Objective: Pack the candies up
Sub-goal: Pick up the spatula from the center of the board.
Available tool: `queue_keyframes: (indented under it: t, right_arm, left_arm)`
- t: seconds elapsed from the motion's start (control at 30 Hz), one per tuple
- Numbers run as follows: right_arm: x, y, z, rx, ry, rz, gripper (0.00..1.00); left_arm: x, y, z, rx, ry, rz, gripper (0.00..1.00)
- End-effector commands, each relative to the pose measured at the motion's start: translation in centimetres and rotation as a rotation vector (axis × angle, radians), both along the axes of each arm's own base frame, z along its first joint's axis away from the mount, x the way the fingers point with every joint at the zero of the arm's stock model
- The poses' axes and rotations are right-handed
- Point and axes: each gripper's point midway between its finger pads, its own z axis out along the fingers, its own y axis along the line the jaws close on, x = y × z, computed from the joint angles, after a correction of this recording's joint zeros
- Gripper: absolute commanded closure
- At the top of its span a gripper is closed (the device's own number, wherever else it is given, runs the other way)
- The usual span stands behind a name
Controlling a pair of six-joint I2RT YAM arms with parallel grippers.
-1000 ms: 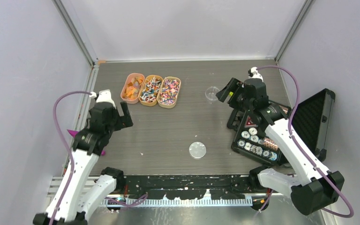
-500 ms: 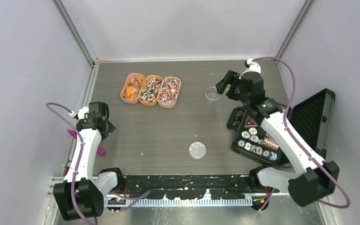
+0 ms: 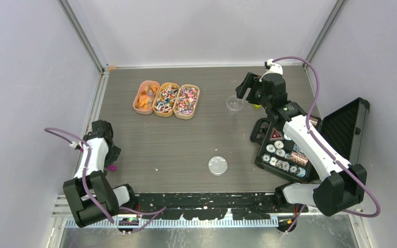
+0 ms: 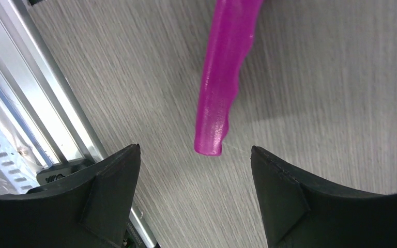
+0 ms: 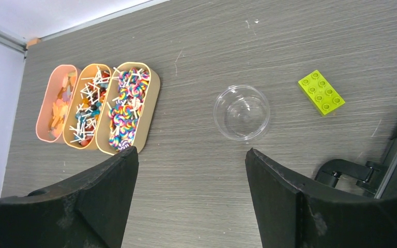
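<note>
The candies fill three oval trays at the back left: orange ones in the pink tray [image 3: 146, 96] [image 5: 57, 103], mixed ones in the middle tray [image 3: 165, 99] [image 5: 90, 106] and the right tray [image 3: 186, 101] [image 5: 126, 108]. A magenta scoop handle [image 4: 222, 77] [image 3: 112, 168] lies by the table's left edge. My left gripper [image 4: 194, 150] [image 3: 109, 155] is low over it and open, its jaws on either side of the handle's end without touching. My right gripper [image 5: 191, 151] [image 3: 247, 89] hangs open and empty above a clear round cup [image 5: 241, 112] [image 3: 234, 104].
A clear lid [image 3: 217, 165] lies near the front middle. A black case of poker chips [image 3: 284, 155] stands open at the right, its lid [image 3: 349, 129] raised. A yellow-green brick [image 5: 321, 92] lies beside the cup. An aluminium rail [image 4: 41, 119] runs along the left edge.
My left arm has swung toward the front and down to the left edge over the magenta handle, its jaws narrowing a little. My right arm has moved toward the back, above the cup.
</note>
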Motion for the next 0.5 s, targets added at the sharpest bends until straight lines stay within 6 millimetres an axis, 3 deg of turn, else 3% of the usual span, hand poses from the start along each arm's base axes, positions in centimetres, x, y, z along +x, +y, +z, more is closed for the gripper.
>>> queue_keyframes:
  t: [0.0, 0.13, 0.23, 0.27, 0.47]
  right_arm:
    - [-0.1, 0.6, 3.0, 0.041, -0.096, 0.04, 0.2]
    - [-0.3, 0.7, 3.6, 0.048, -0.105, 0.046, 0.2]
    - [-0.6, 0.8, 3.9, 0.058, -0.11, 0.053, 0.2]
    - [-0.7, 0.8, 4.0, 0.059, -0.109, 0.055, 0.2]
    - [-1.3, 0.3, 4.4, 0.067, -0.11, 0.035, 0.2]
  left_arm:
    - [0.7, 0.7, -0.7, -0.011, -0.066, 0.078, 0.2]
    - [0.6, 0.6, -1.3, -0.025, -0.072, 0.094, 0.28]
    - [0.6, 0.6, -1.6, -0.032, -0.066, 0.099, 0.61]
    - [0.6, 0.5, -1.8, -0.036, -0.062, 0.097, 0.68]
    - [1.0, 0.2, -2.2, -0.071, -0.041, 0.086, 0.77]
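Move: The spatula's near handle end lies almost straight under the open left fingers, some 3 cm down; its middle is about 4 cm ahead, 6 cm left and 3 cm below. The metal rail runs roughly 10 cm behind this hand, and the pink candy box stands about 27 cm ahead, 13 cm right and 2 cm down. From the right hand the spatula is around 58 cm left, 18 cm back and 23 cm below. Lower the left gripper about 2 cm onto the near end of the spatula's handle, easing slightly back and then forward again on the way down. Once low, shut the fingers from both sides so the tips pinch the handle just short of its end. Meanwhile raise the open, empty right hand about 2 cm over the board, drifting back a little. ##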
